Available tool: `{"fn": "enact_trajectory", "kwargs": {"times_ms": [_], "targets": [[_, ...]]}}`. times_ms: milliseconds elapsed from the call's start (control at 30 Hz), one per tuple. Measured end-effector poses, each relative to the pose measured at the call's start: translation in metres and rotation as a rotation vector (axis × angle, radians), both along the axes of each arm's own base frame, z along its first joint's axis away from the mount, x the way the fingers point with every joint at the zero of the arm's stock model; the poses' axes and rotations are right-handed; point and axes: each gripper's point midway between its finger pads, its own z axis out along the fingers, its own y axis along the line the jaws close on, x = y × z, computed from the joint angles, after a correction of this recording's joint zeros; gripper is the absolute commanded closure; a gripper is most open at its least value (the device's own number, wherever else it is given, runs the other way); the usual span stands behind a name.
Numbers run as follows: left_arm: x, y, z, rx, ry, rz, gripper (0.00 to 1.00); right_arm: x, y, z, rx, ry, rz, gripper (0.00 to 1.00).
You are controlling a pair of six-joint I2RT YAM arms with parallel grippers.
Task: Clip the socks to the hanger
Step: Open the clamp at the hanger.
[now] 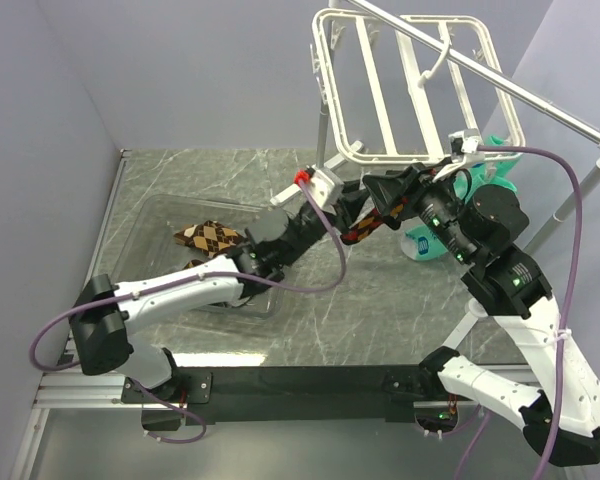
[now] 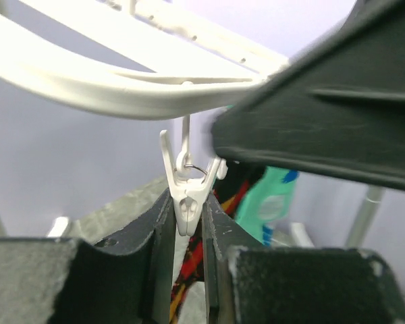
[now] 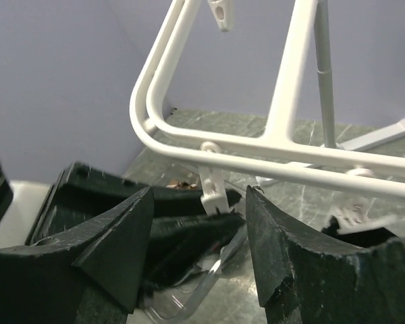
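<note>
The white hanger (image 1: pixel 400 160) hangs from a silver pole at the back right. My left gripper (image 2: pixel 189 216) is shut on a small white clip (image 2: pixel 189 196) that hangs from the hanger's rim (image 2: pixel 121 94). An argyle sock (image 1: pixel 365 225) dangles just behind that clip, between both grippers. Its black cuff (image 3: pixel 189 236) is behind and to the side of the clip, apart from it. My right gripper (image 3: pixel 199 202) stands open around the clip and my left fingertips, touching neither. A mint-green bottle is behind the right arm.
A clear plastic tray (image 1: pixel 150 215) at the left holds another argyle sock (image 1: pixel 210 237). The silver pole (image 1: pixel 500 80) and its stand legs cross the back right. Grey walls close in the left and back of the marble table.
</note>
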Motion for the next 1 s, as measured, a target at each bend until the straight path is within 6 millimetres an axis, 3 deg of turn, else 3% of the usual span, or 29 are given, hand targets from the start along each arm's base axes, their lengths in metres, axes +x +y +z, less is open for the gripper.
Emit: {"fn": "enact_trajectory", "kwargs": {"times_ms": [267, 667, 1000], "targets": [[0.010, 0.016, 0.009, 0.018, 0.054, -0.231, 0.97, -0.004, 0.003, 0.010, 0.014, -0.047, 0.026, 0.34], [0.014, 0.043, 0.002, 0.011, 0.201, -0.545, 0.97, -0.002, 0.024, 0.002, 0.003, -0.085, 0.128, 0.33], [0.015, 0.049, 0.000, -0.014, 0.266, -0.798, 0.97, 0.014, 0.043, -0.007, -0.020, -0.101, 0.170, 0.33]]}}
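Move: The left fingers already pinch the clamp, roughly 1 cm ahead, 1 cm right and 1 cm above their hand point, with the hanger's near rail about 2 cm ahead, 1 cm right and 5 cm up. The hanging argyle sock is some 2 cm ahead, 6 cm right and 10 cm below. From the empty right hand the clamp lies about 5 cm ahead, 3 cm left and 2 cm below; the argyle sock, 6 cm ahead, 2 cm right, 13 cm down. Still pinching the clamp, left hand goes 5 cm left, turning about 45 degrees clockwise; open right hand follows. ##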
